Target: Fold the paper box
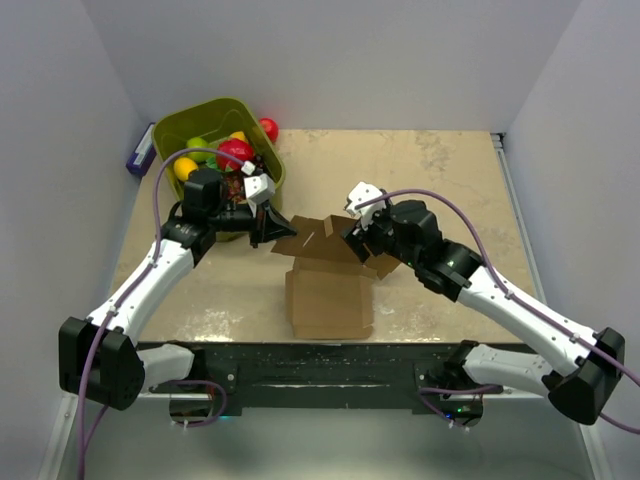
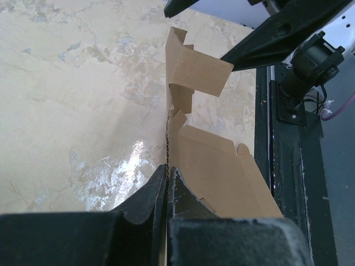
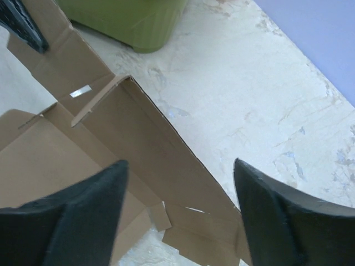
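Note:
The paper box [image 1: 328,290] is a brown cardboard blank, partly raised, lying at the middle of the table near the front. My left gripper [image 1: 268,228] is shut on the box's upright left flap; in the left wrist view the fingers [image 2: 158,191] pinch the thin cardboard edge [image 2: 222,177]. At the box's far right side my right gripper [image 1: 358,236] stands open. In the right wrist view its jaws [image 3: 181,162] straddle a raised side panel [image 3: 150,133] without touching it, and a slot shows in the flap below.
An olive-green bin [image 1: 175,125] with colourful fruit stands at the back left, just behind my left gripper, also seen as the green bin [image 3: 133,22]. A red ball [image 1: 268,128] lies beside it. A black rail [image 1: 330,365] runs along the near edge. Walls close in on three sides.

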Controlling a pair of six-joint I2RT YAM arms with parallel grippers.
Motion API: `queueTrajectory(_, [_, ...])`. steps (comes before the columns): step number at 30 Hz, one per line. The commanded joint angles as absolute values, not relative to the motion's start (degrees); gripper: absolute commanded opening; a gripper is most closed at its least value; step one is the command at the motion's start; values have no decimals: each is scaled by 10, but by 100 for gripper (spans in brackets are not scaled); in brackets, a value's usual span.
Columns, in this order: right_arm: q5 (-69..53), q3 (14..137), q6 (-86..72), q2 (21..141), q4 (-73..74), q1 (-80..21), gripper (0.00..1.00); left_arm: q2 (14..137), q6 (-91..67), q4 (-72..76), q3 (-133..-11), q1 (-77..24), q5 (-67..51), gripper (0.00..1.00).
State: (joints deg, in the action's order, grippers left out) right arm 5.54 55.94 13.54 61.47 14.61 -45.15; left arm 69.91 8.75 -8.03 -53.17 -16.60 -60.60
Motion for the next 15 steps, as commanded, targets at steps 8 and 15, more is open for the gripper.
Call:
queueTrajectory(8, [83, 563, 141, 664, 126, -446, 41, 717, 59, -9, -533, -161, -618, 0])
queueTrajectory(15, [129, 540, 120, 685, 103, -456, 16, 733, 46, 61, -500, -171, -531, 0])
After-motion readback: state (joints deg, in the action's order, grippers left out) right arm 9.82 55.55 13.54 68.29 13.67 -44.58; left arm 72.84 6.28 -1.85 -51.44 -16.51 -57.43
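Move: The free edge of the far panel on the half-folded paper box is the right hand's target: about 3 cm ahead, hardly to either side, 4 cm below. The point pinched by the left hand lies some 13 cm to the right hand's left, about level in depth and 2 cm lower; the near panel hangs roughly 12 cm back, 5 cm left and 10 cm below. From the left hand, that free edge lies about 13 cm right, 2 cm ahead and 2 cm lower. Onto the far panel's free edge the right hand sinks about 4 cm while reaching some 2 cm forward, its wide-open fingers closing almost shut to straddle and begin pinching the cardboard; its wrist turns only slightly. The left hand, still shut on the box's left end, waits, then eases that end about 2 cm forward and 1.5 cm down. ##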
